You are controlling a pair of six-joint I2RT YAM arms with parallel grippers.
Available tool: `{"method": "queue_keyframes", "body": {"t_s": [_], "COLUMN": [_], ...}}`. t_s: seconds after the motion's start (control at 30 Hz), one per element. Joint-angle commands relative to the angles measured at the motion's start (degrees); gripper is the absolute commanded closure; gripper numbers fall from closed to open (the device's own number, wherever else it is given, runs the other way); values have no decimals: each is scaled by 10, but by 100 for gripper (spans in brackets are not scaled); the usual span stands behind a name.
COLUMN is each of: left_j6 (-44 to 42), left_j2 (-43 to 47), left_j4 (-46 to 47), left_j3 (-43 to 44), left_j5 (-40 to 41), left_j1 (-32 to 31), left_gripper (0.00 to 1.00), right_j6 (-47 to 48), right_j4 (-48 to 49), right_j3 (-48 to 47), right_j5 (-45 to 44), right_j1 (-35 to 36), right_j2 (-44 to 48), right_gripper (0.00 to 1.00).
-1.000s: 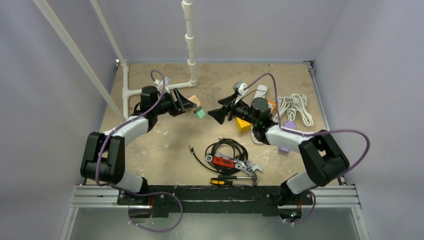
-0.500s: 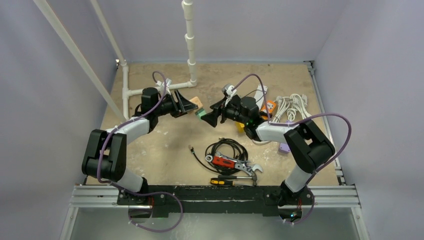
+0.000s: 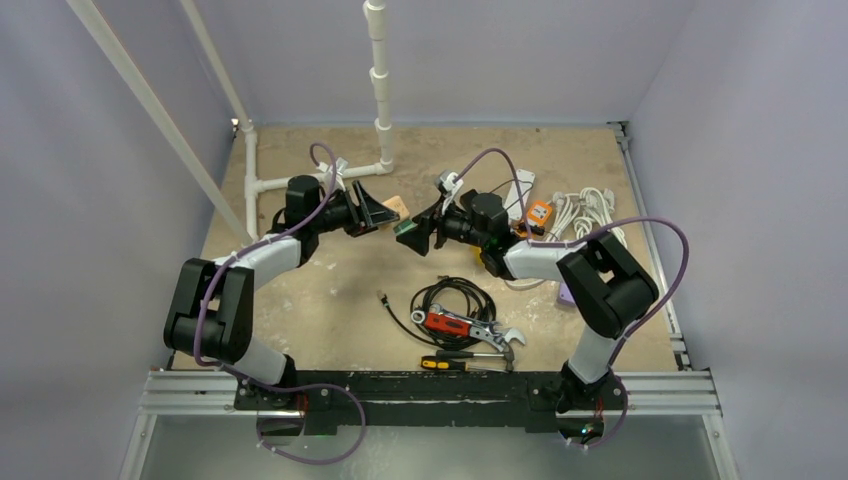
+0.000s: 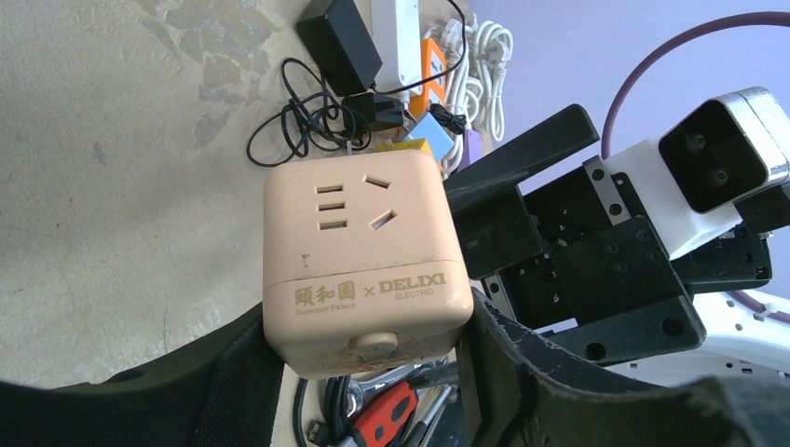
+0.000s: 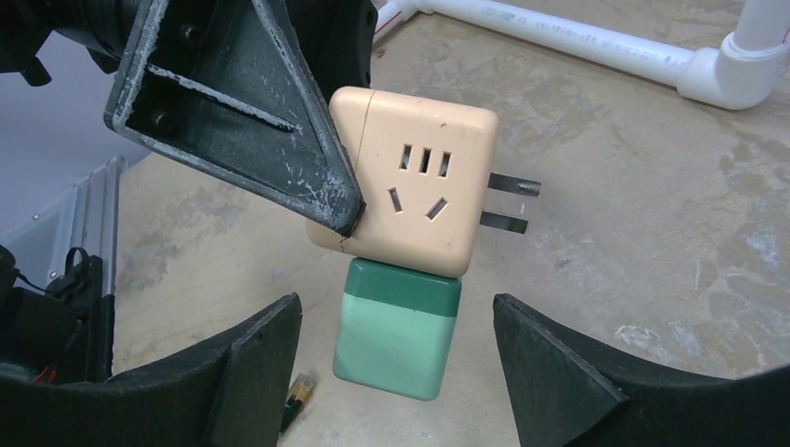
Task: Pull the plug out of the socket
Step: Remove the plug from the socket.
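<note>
A beige cube socket [image 4: 363, 251] is held off the table, with my left gripper [image 4: 363, 346] shut on its sides. Two metal prongs [image 5: 508, 200] stick out of one face. A green plug [image 5: 396, 340] is seated in the socket's [image 5: 410, 186] underside in the right wrist view. My right gripper [image 5: 396, 368] is open, one finger on each side of the plug with a gap on both sides. From above, the left gripper [image 3: 385, 212] and the right gripper [image 3: 413, 232] meet at the socket [image 3: 399, 207] and plug [image 3: 407, 228] in mid-table.
White PVC pipework [image 3: 380, 90] stands at the back. A black cable coil [image 3: 455, 298], a red-handled wrench tool [image 3: 460, 325] and a screwdriver [image 3: 450, 362] lie near the front. A white cord bundle [image 3: 590, 215] and an orange item [image 3: 540, 212] are at the right.
My right gripper has travelled left to the socket and now straddles the green plug, its jaws slightly narrower. The left gripper has stayed in place with the socket.
</note>
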State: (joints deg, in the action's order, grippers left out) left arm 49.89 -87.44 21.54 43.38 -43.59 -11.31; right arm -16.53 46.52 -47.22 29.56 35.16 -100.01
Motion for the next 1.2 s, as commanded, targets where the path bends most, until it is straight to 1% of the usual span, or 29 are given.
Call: {"method": "queue_keyframes", "body": {"t_s": [0.0, 0.13, 0.3, 0.6, 0.73, 0.87, 1.17], "left_j6": [-18, -41, -38, -41, -42, -44, -45], "left_j2": [14, 26, 29, 43, 44, 47, 62], "left_j4": [33, 1, 4, 7, 7, 6, 13], "left_j3": [15, 25, 24, 22, 22, 22, 9], "left_j5": [-13, -1, -3, 3, 3, 5, 27], "left_j1": [-1, -1, -1, 0, 1, 3, 3], "left_gripper": [100, 100, 100, 100, 100, 100, 100], "right_j6": [-5, -8, -7, -9, -10, -10, -5], "right_j4": [5, 7, 1, -29, -29, -30, -37], "right_j3": [-27, -35, -41, -53, -54, -54, -54], "right_j5": [11, 12, 5, -37, -38, -40, -46], "right_j1": [9, 22, 26, 27, 26, 26, 27], "right_j2": [-11, -22, -26, -41, -41, -40, -29], "right_gripper": [23, 23, 27, 25, 27, 36, 78]}}
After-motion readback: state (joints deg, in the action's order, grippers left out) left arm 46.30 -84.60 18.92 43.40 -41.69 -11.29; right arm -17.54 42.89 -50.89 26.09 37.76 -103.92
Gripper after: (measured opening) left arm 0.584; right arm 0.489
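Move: Just to the left of the right hand, about 2 cm off, level in depth and some 3 cm below it, is the green plug, still in the tan socket. The socket's middle sits roughly 4 cm left and 2 cm ahead of the right hand, at its height. A yellow block stands on the table about 14 cm right, 13 cm below; the black cable coil is some 7 cm right, 13 cm back, 15 cm below. From the left hand the plug is about 4 cm right, 2 cm back and 3 cm lower. Easing down and left by about 2 cm each, with a small dip back and then forward again, the right hand brings its open fingers around the green plug under the socket, tips down slightly, then stays and closes to pinch the plug from both sides. The left hand keeps its grip on the socket, sinking and rising again by barely a centimetre. ##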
